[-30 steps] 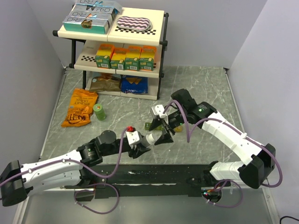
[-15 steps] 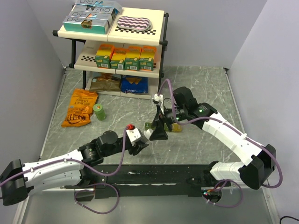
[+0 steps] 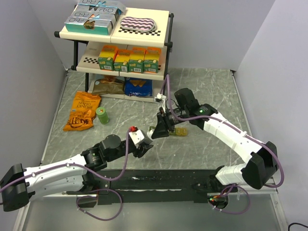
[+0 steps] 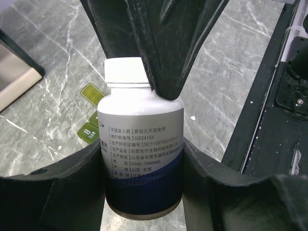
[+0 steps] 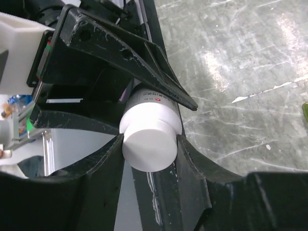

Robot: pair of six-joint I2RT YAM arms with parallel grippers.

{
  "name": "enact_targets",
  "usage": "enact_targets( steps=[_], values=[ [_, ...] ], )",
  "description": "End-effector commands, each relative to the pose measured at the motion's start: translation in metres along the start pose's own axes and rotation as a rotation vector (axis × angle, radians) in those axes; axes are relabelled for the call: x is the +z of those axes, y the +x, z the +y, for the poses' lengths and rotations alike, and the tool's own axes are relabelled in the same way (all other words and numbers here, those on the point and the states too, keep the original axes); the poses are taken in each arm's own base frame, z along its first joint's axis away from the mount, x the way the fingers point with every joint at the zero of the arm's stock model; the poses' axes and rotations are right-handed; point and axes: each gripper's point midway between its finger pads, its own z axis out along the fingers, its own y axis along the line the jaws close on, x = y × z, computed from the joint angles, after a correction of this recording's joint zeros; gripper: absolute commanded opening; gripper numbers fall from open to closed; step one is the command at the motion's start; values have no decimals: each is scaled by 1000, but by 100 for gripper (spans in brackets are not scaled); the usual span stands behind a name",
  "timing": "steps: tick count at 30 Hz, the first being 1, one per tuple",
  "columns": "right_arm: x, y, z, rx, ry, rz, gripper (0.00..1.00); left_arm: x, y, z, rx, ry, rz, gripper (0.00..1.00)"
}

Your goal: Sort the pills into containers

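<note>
A white pill bottle (image 4: 142, 144) with a dark blue base and Chinese label lies between the fingers of my left gripper (image 4: 142, 161), which is shut on its body. Its white screw cap (image 5: 148, 147) sits in my right gripper (image 5: 148, 144), both fingers pressed against the cap's sides. From above, the right gripper (image 3: 161, 130) meets the left gripper (image 3: 146, 144) mid-table. The containers (image 3: 179, 131), a green-to-yellow strip, lie on the table just right of the grippers, with green lids (image 4: 91, 94) showing beyond the bottle. No loose pills are in view.
A three-level shelf rack (image 3: 120, 43) with boxes stands at the back. An orange snack bag (image 3: 83, 111) and a small green can (image 3: 102, 115) lie at the left. A black rail (image 3: 159, 180) runs along the near edge.
The right gripper moved left onto the bottle's cap and closed round it. The left gripper moved slightly toward the rack, still holding the bottle.
</note>
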Motion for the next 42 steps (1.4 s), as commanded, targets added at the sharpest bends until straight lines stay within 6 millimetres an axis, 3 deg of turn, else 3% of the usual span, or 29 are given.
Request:
enact_targets(
  steps=[1,3,6,8,10,13,15,17,20,21,24,30,37,42],
  values=[
    [-4,-7,27,-113,-138,-5,10,0,-23,-8,-12,41,-87,1],
    [-8,-3,45,-195,-217,18,8,-2,-20,-26,-3,155,-75,1],
    [-9,6,66,-505,-282,3,7,-9,-17,-45,-10,289,-58,1],
    [-8,14,66,-787,-272,11,7,-13,-14,-52,-15,339,-44,1],
    [-1,23,58,-912,-256,99,6,-17,-14,-61,-16,398,-40,1],
    [4,18,50,-1052,-242,110,6,-15,-11,-64,-21,414,-16,1],
    [4,10,53,-1035,-237,110,9,-12,-9,-61,-25,394,1,1],
    [3,6,56,-1012,-237,95,19,-10,-8,-57,-22,374,6,1],
    [5,11,61,-927,-254,79,48,-9,-12,-52,-12,342,-16,1],
    [4,13,62,-879,-254,82,62,-10,-14,-51,-10,336,-24,1],
    [-4,11,63,-798,-242,50,81,-11,-16,-48,-7,321,-34,1],
    [-21,-6,70,-649,-229,9,85,-10,-14,-49,-18,322,-28,1],
    [-12,7,51,-609,-151,71,83,-9,-23,-46,-82,292,-50,1],
    [-7,15,49,-637,-128,91,83,-8,-22,-44,-108,275,-48,1]
  ],
)
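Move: My right fingers are already shut on the white bottle's cap, right at the hand point. My left hand grips the lower body, with the cap about 1 cm ahead, 3 cm right and 4 cm above. From my right hand, the green-and-yellow pill box lies on the table roughly 8 cm ahead, 8 cm right and 18 cm below; its open lid is about 12 cm ahead and 5 cm right, equally low. I twist the cap with my right hand, rolling it some 50 degrees counter-clockwise as seen facing the cap, while both hands draw back about 5 cm and my left keeps its grip on the bottle, swinging clockwise. Then I open my right fingers, let go of the cap and lift them a few centimetres, rolling partly back, while my left holds nearly still. ##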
